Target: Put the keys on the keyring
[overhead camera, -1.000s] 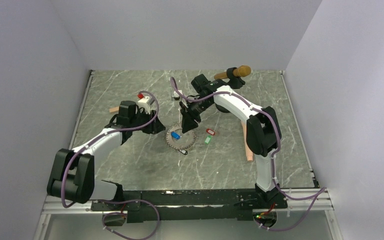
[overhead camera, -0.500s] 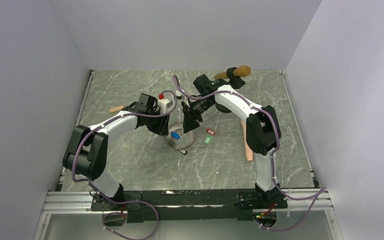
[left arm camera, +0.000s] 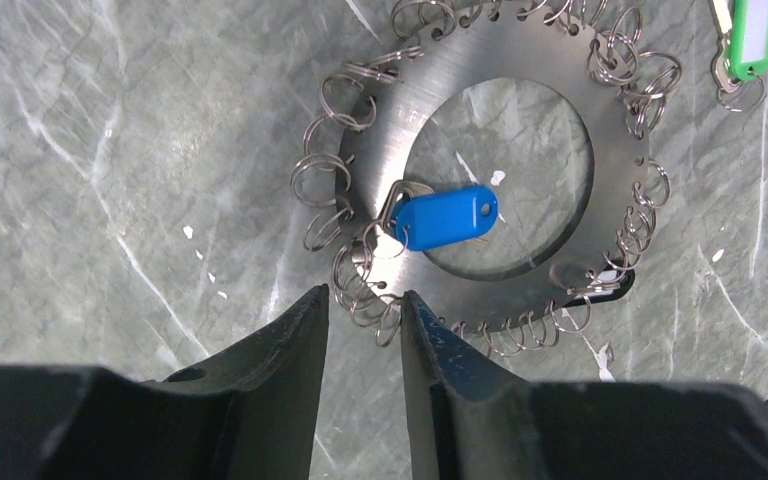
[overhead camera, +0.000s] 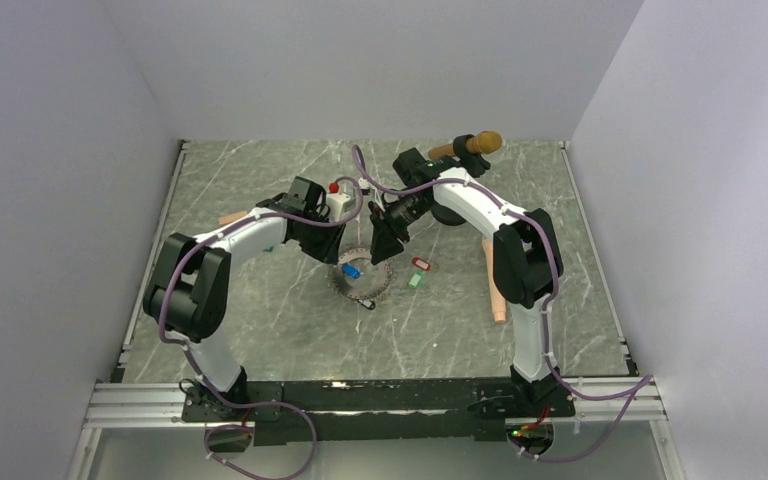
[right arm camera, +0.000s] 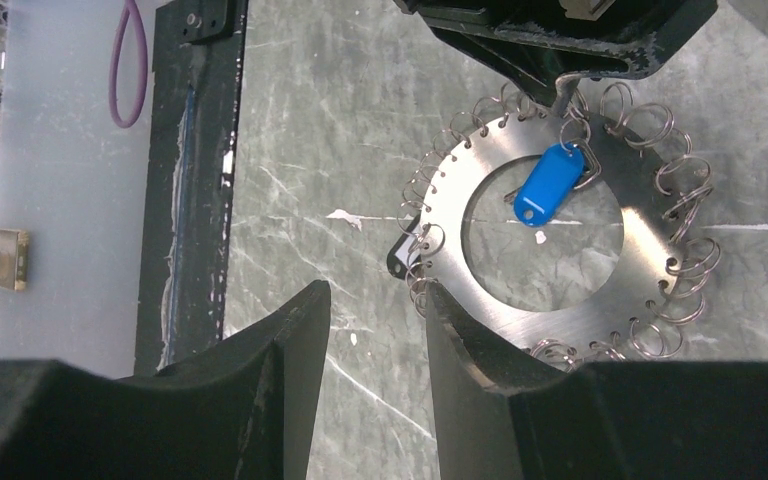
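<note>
The keyring (overhead camera: 378,287) is a flat steel ring plate (left arm camera: 615,190) (right arm camera: 550,328) with several small split rings round its rim, lying mid-table. A blue-tagged key (overhead camera: 351,270) (left arm camera: 440,217) (right arm camera: 548,183) rests on its inner edge, hooked into a split ring. The red key (overhead camera: 420,264) and the green key (overhead camera: 415,281) (left arm camera: 755,35) lie loose to the right of the plate. My left gripper (overhead camera: 331,256) (left arm camera: 363,300) is open at the plate's left rim, with a split ring between its tips. My right gripper (overhead camera: 384,247) (right arm camera: 375,293) is open, held above the plate.
A wooden-handled tool (overhead camera: 474,143) lies at the back. A pink stick (overhead camera: 495,290) lies to the right of the keys and a beige piece (overhead camera: 230,217) at the left. A black clasp (overhead camera: 367,303) sticks out from the plate's near edge.
My left arm has come down to the keyring's rim, and its jaws have narrowed a little. My right gripper has shifted slightly above the plate.
</note>
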Available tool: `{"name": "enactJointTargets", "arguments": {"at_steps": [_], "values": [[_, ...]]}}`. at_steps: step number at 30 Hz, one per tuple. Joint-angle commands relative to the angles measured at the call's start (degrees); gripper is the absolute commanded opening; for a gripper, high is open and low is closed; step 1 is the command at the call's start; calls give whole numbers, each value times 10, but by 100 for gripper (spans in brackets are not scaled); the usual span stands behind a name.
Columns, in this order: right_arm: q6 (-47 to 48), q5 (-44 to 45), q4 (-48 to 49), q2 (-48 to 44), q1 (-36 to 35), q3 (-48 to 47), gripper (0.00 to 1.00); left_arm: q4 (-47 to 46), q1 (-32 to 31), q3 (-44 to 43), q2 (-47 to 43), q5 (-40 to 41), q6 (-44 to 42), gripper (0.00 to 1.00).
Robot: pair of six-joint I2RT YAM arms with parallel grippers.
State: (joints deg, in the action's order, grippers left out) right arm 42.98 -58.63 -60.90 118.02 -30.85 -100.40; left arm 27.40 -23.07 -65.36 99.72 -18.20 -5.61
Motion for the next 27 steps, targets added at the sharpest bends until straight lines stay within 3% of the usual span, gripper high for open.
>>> {"name": "enactJointTargets", "arguments": {"at_steps": [1, 16, 27], "values": [[23, -31, -6, -1, -6, -14, 44, 27, -8, -26, 29, -16, -19, 31], [31, -41, -18, 1, -1, -18, 44, 46, -18, -35, 53, 9, -29, 28], [34, -46, -23, 0, 1, -20, 44, 57, -20, -40, 63, 11, -34, 6]]}}
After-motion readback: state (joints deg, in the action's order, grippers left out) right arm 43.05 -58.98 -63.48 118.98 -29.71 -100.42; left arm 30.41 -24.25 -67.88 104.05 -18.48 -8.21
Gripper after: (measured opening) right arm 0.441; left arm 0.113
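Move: The blue key's wire ring, at the near-left rim of the round keyring plate, lies just under the left hand: about 1 cm back, 1 cm right and 2 cm down. The blue tag is some 3 cm right and 1 cm back. The plate's middle is about 6 cm right and 2 cm back, the black key roughly 7 cm right and 8 cm back. From the right hand the wire ring lies about 10 cm left, 4 cm ahead and 11 cm below. Downward, slowing as it goes, the left hand sinks just under 2 cm onto the blue key's wire ring at the plate's rim, easing about half a centimetre back and to its right, with its tilt almost unchanged. Its fingers, part open at first, hold their gap around halfway, then close nearly shut once the hand has settled, pinching at the wire. ##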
